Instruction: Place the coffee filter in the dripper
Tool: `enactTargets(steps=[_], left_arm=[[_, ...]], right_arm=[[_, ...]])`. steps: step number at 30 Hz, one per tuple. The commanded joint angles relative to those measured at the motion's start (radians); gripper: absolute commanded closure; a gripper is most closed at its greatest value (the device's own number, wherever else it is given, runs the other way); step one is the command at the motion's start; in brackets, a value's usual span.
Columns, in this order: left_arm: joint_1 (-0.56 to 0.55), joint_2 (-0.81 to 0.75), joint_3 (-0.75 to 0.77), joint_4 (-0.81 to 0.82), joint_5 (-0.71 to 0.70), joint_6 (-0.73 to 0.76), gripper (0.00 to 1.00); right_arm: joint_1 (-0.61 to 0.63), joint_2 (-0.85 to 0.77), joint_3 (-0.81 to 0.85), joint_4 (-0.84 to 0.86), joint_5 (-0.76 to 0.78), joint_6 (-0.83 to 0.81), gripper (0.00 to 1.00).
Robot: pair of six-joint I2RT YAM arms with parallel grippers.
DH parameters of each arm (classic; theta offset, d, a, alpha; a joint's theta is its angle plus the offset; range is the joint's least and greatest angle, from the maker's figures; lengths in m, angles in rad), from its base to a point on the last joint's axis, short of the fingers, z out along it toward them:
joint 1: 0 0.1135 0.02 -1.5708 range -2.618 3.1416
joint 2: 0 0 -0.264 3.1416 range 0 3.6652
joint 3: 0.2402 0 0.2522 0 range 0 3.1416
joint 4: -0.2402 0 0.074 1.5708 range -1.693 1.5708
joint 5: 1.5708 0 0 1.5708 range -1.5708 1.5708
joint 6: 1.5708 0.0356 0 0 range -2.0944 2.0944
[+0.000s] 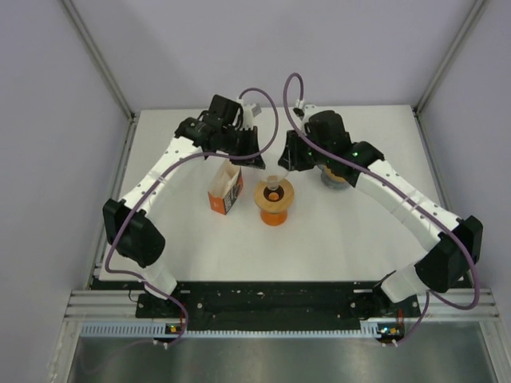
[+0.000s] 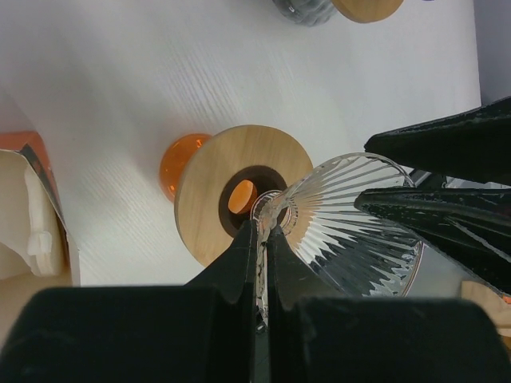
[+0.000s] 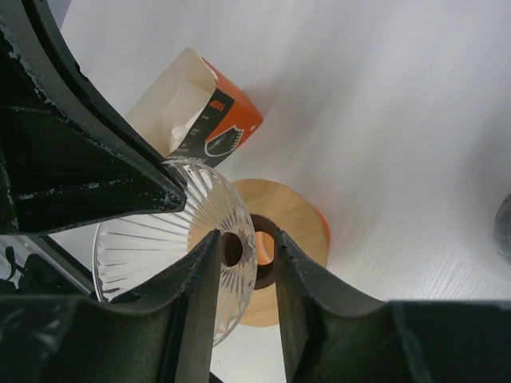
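The dripper [image 2: 351, 231] is a clear ribbed glass cone held tilted above a wooden ring [image 2: 207, 199] on an orange base [image 1: 274, 214]. My left gripper [image 2: 264, 227] is shut on the cone's wall at its wide rim. My right gripper [image 3: 246, 243] straddles the opposite side of that rim with its jaws partly apart; one finger lies against the glass [image 3: 152, 247] and the other stands clear of it. White paper coffee filters [image 3: 172, 120] show inside an open orange box [image 1: 226, 190] left of the ring. In the top view the left gripper [image 1: 260, 163] and the right gripper [image 1: 285, 163] meet over the ring.
A dark glass jar with a wooden lid [image 1: 335, 177] stands to the right of the orange base, under the right arm. The filter box [image 2: 24, 207] sits close to the left of the ring. Grey walls close in the white table [image 1: 200, 247] at the back and sides.
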Motion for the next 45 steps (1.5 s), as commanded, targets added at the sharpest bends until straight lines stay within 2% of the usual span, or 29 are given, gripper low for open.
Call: enactTargets(steps=[1,3,5,7,11,19,25,39,45], left_arm=[[-0.018,-0.024,-0.023,0.053,0.05,-0.022,1.0],[-0.023,-0.021,-0.03,0.063,0.042,-0.018,1.0],[-0.025,-0.019,-0.041,0.069,0.029,-0.013,1.0],[-0.025,-0.019,-0.053,0.076,0.01,-0.004,1.0],[-0.026,-0.022,-0.087,0.087,-0.021,0.014,1.0],[-0.034,-0.021,-0.113,0.106,-0.048,0.034,1.0],[-0.04,-0.022,-0.135,0.127,-0.125,0.065,1.0],[-0.042,0.013,-0.219,0.161,-0.157,0.108,1.0],[-0.045,0.018,-0.328,0.219,-0.162,0.152,1.0]], right_arm=[[0.002,0.022,0.001,-0.026,-0.048,-0.01,0.66],[0.002,0.022,-0.008,-0.028,-0.053,-0.011,0.71],[0.002,0.02,-0.014,-0.026,-0.056,-0.014,0.84],[0.003,0.019,-0.019,-0.026,-0.064,-0.02,0.92],[0.008,0.016,-0.034,-0.022,-0.071,-0.033,1.0],[0.011,0.02,-0.083,0.03,-0.074,-0.062,1.0],[0.011,0.029,-0.097,0.052,-0.071,-0.08,1.0],[0.009,0.042,-0.17,0.069,-0.07,-0.112,1.0],[0.014,0.034,-0.244,0.122,-0.108,-0.093,1.0]])
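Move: The clear dripper cone is already pinched at the left of its rim by the left hand, with the right fingers part-open around the right of it. The wooden collar on the orange carafe lies beneath: about 13 cm below the left hand, 4 right and 1 back, and 14 below the right hand, 3 left and 1 back. From the left hand, the filter box is some 10 cm left, 3 ahead and 17 lower. The grey carafe stands about 14 cm right of the right hand, 9 ahead and 18 lower. The right fingers shut on the dripper's rim, joining the left hand, which keeps its pinch. Together the two hands lower the dripper 6 to 7 cm, nearly straight down, towards the wooden collar on the orange carafe, drifting barely a centimetre back at first and easing to a near stop at the bottom; the wrists tilt only slightly. ##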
